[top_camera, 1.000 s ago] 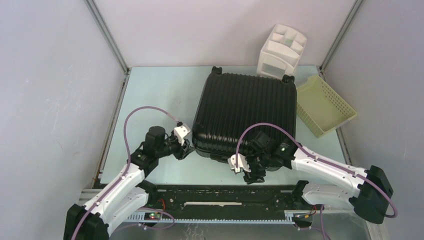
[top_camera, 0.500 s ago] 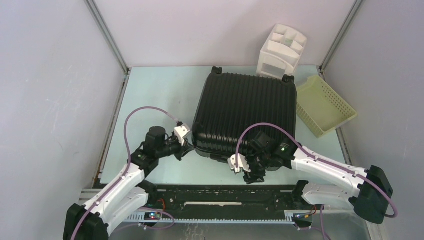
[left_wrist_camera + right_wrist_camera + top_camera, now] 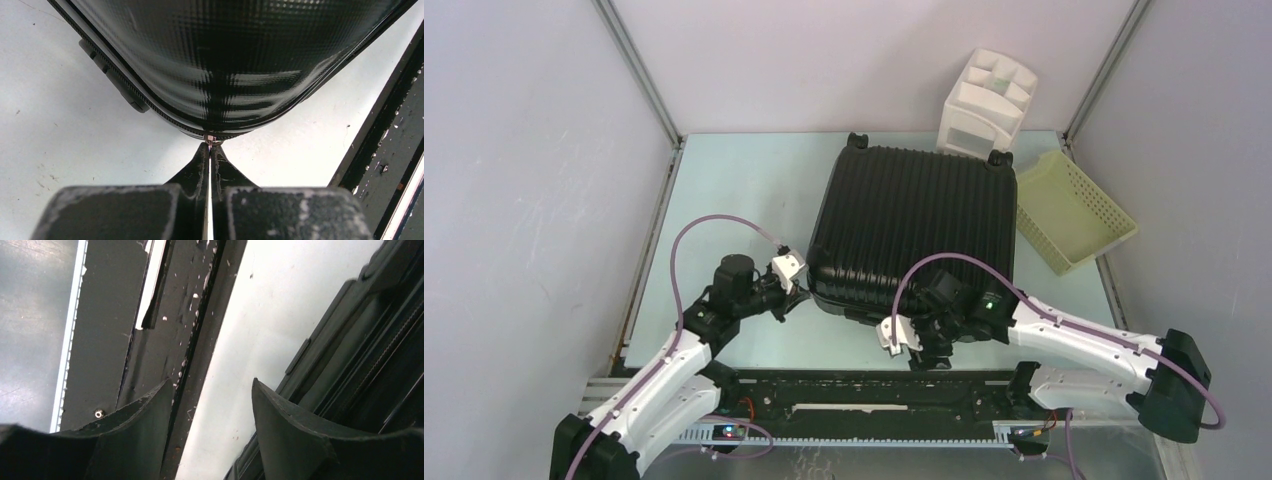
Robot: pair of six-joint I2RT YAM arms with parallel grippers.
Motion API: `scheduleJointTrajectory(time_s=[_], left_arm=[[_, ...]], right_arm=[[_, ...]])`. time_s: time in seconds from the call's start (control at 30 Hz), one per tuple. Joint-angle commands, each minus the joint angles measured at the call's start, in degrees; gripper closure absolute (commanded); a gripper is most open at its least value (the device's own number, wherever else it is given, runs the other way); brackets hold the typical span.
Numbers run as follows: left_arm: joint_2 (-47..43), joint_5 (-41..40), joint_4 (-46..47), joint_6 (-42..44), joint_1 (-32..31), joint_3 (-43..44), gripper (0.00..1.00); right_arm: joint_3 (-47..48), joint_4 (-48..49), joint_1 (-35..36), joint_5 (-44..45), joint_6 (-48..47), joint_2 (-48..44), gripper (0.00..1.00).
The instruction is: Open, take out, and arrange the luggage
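The luggage (image 3: pixel 914 225), a large black ribbed hard-shell suitcase, lies flat and closed in the middle of the table. My left gripper (image 3: pixel 799 293) is at its near left corner. In the left wrist view the gripper (image 3: pixel 210 146) is shut, its tips pinching a small metal zipper pull (image 3: pixel 210 139) on the zipper line of the shell (image 3: pixel 225 65). My right gripper (image 3: pixel 921 352) hangs open by the suitcase's near edge. The right wrist view shows its fingers (image 3: pixel 210 382) apart over bare table, with the suitcase side (image 3: pixel 380 340) to their right.
A white drawer organizer (image 3: pixel 984 100) stands at the back right. A pale yellow perforated basket (image 3: pixel 1072 210) sits right of the suitcase. A black rail (image 3: pixel 864 385) runs along the table's near edge, close to my right gripper. Grey walls enclose three sides.
My left gripper has closed at the suitcase corner, onto the zipper pull. My right gripper has shifted slightly left and opened a little wider.
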Motion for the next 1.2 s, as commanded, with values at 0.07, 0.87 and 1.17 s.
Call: scheduleJointTrajectory(time_s=[0.07,0.87,1.17], left_arm=[[-0.27,-3.96,-0.47,1.49,-0.01,3.60,1.00],[-3.01,-5.27,1.75,2.08,-0.01,2.83,1.00],[-3.34,-6.82,1.31,2.77,-0.01,3.12,1.00]], right_arm=[[3.18,6.45,9.47,11.37,2.88,1.70,0.31],[-3.07,26.96,17.21,38.43,12.08,4.36,0.39],[-3.32,26.27,18.67,39.91,14.02,10.14,0.68]])
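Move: The luggage's carry handle, on its near side, lies some 6 cm ahead of my right hand, about 7 cm to its left and 2 cm lower. The zipper pull at the case's near left corner is some 19 cm to the left of the handle and 4 cm farther out; the luggage's middle is about 22 cm beyond the handle and 4 cm to the right of it. From my left hand, the handle lies about 19 cm to the right and 4 cm back, nearly level. I swing my open right hand left first, then mostly forward, about 8 cm in all, in under the luggage's near side to its carry handle, while the wrist turns some 30 degrees so the fingertips swing forward. Arriving, I start closing the fingers to roughly half their gap, one on each side of the handle. My left hand stays put, still pinching the zipper pull. ##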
